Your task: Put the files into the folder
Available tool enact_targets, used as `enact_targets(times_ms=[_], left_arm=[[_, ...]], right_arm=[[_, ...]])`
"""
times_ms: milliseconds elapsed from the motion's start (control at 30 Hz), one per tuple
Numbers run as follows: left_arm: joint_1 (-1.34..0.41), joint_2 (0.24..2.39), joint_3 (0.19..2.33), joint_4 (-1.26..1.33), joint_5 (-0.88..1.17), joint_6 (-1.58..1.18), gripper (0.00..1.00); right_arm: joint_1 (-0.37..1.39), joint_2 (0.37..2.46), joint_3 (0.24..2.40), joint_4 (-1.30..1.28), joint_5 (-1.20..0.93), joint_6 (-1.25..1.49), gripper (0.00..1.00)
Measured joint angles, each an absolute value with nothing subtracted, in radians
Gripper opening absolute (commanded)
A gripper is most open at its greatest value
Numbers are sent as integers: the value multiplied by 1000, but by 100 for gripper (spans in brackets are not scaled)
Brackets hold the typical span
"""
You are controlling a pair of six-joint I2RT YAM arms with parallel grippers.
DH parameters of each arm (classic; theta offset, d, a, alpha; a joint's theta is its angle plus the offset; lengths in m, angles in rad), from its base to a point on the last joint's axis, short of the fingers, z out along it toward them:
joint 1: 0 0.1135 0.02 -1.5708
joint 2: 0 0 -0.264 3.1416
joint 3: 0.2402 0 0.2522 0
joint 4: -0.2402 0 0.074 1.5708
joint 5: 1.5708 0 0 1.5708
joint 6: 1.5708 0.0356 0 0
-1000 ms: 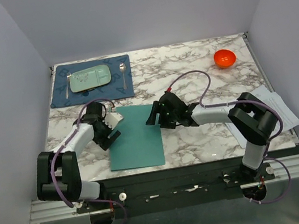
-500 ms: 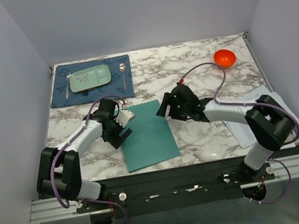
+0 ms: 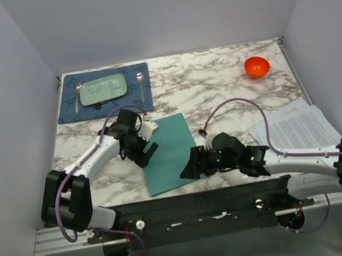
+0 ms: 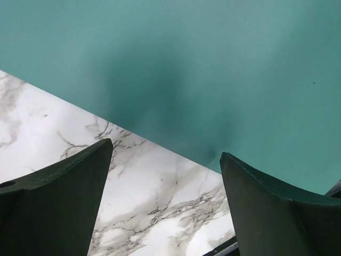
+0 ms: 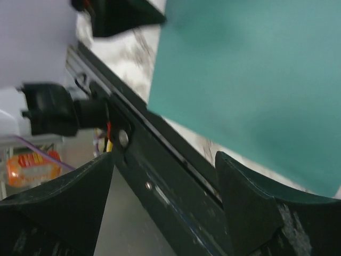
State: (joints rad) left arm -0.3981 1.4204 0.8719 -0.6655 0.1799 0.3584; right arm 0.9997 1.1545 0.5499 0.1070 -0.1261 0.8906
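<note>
The teal folder [image 3: 173, 146] lies shut and skewed on the marble table, its near corner close to the front edge. My left gripper [image 3: 145, 149] stands open at the folder's left edge. In the left wrist view the folder [image 4: 213, 64] fills the top, and bare marble shows in the left gripper [image 4: 165, 176]. My right gripper [image 3: 187, 170] is open and raised at the folder's near edge. In the right wrist view the right gripper [image 5: 165, 181] hangs over the table's front rail, with the folder [image 5: 250, 69] ahead of it. The files [image 3: 299, 127] lie in a loose stack at the right edge.
A dark blue placemat [image 3: 66, 111] at the back left carries a pale green plate [image 3: 103, 88], a spoon [image 3: 141, 84] and a fork [image 3: 76, 98]. An orange bowl [image 3: 256, 65] sits at the back right. The black front rail [image 3: 190, 202] runs along the near edge.
The folder has turned and slid to the right. My right gripper has swung from the folder's far right edge to its near edge. The left gripper has followed the folder rightward.
</note>
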Motion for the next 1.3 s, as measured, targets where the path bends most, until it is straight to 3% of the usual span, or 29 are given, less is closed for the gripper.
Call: enact_targets(times_ms=[133, 467, 767, 1300], left_arm=[[-401, 1420, 904, -686, 162, 342, 98], [-319, 1529, 1142, -566, -91, 273, 98], [-319, 1738, 1282, -477, -211, 221, 98], [-319, 1826, 1285, -400, -307, 196, 99]], right_arm=[[1032, 1228, 434, 230, -231, 944, 83], [1114, 1496, 443, 484, -325, 1039, 84], [1114, 1494, 469, 462, -254, 1044, 81], [1114, 1422, 467, 267, -53, 1153, 80]])
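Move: The folder's far-left corner lies some 14 cm ahead of the left hand and 3 cm to its left; the folder's middle is level with it, about 9 cm right, all roughly 4 cm below. Beyond, about 31 cm ahead, are the spoon, some 1 cm right, and the blue mat, 16 cm left. From the right hand the folder's near edge is about 9 cm back, 7 cm left and 11 below; the table's front edge is 13 cm straight back. Towards the folder's far-left corner and just beyond it, the left hand swings about 19 cm forward and slightly left, arching up over the folder and then sinking, its wrist turning some 25 degrees counter-clockwise, fingers open. The right hand drops 8–9 cm and draws back towards the folder's near edge, then creeps about 3 cm forward, staying low with open fingers; whether it touches can't be seen. ##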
